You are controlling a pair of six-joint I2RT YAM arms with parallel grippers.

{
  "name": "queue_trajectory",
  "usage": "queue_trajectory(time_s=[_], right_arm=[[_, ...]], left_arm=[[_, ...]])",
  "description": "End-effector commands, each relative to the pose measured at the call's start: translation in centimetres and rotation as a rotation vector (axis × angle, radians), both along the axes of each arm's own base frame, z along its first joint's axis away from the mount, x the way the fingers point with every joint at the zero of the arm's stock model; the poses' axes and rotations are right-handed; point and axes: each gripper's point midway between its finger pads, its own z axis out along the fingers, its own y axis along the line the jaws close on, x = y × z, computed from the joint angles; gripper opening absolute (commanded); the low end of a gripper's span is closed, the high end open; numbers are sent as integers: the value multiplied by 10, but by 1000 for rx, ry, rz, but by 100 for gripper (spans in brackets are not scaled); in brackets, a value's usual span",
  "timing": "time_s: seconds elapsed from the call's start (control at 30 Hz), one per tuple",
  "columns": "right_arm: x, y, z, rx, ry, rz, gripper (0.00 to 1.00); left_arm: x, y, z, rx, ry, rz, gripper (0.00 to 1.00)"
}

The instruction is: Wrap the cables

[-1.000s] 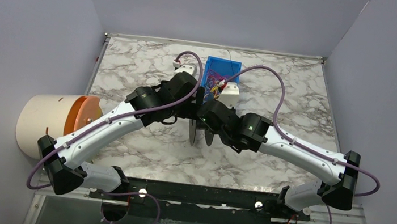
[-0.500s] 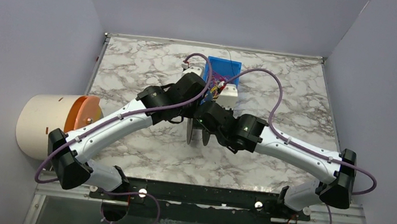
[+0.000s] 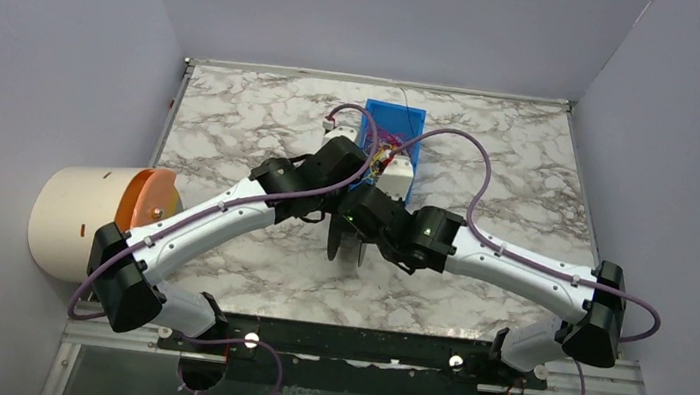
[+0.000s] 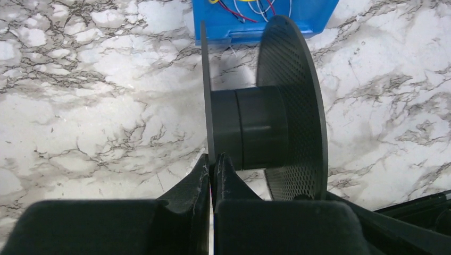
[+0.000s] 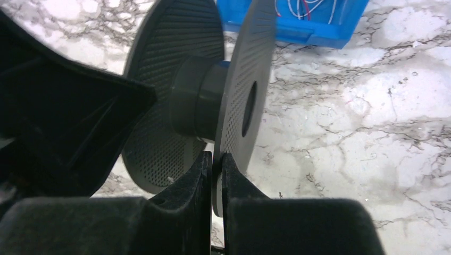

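A black spool (image 3: 347, 239) with two perforated flanges is held in the air above the marble table (image 3: 253, 135). My left gripper (image 4: 213, 162) is shut on the rim of its thin left flange, beside the spool's hub (image 4: 250, 127). On the other flange (image 5: 242, 101) my right gripper (image 5: 216, 159) is shut, pinching the rim from above. The cables (image 3: 384, 149), thin red, yellow and white wires, lie tangled in a blue bin (image 3: 406, 119) just behind the spool. Both wrist views show this bin (image 4: 266, 29) and the cables (image 5: 303, 8) at their top edge. No cable is on the hub.
A cream cylinder with an orange inside (image 3: 92, 216) lies at the table's left edge. Both arms meet over the middle of the table, and the left arm's black body (image 5: 58, 106) fills the left of the right wrist view. Grey walls enclose three sides.
My left gripper has closed from wide open onto the spool's left flange, its arm reaching further right and lower. The right arm edged left, still gripping the other flange.
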Motion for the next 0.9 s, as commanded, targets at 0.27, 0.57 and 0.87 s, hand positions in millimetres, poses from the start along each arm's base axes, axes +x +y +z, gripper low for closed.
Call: queue_trajectory(time_s=[0.27, 0.57, 0.87], right_arm=[[-7, 13, 42, 175, -35, 56, 43], [-14, -33, 58, 126, -87, 34, 48], [-20, -54, 34, -10, -81, 108, 52]], left_arm=[[4, 21, -11, 86, -16, 23, 0], [13, 42, 14, 141, -72, 53, 0], [10, 55, 22, 177, -76, 20, 0]])
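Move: My closed left hand already pinches the left flange of the grey spool, whose middle lies roughly 5 cm ahead, 3 cm to the right and 5 cm below. My right hand still has the right flange, the spool's middle about 5 cm ahead, 3 cm left and 5 cm down. From my left hand the blue tray sits some 21 cm ahead, 10 cm right and 14 cm down, its cables about 19 cm ahead and 10 cm right. I open my right fingers about halfway and let go of the spool's right flange; that hand drifts slightly left, then climbs some 6 cm and swings right and a little back, away from the spool, sinking slightly at the end. My left hand keeps its pinch, dips a centimetre, then draws the spool left about 4 cm, rolling its left side up roughly 10 degrees. ##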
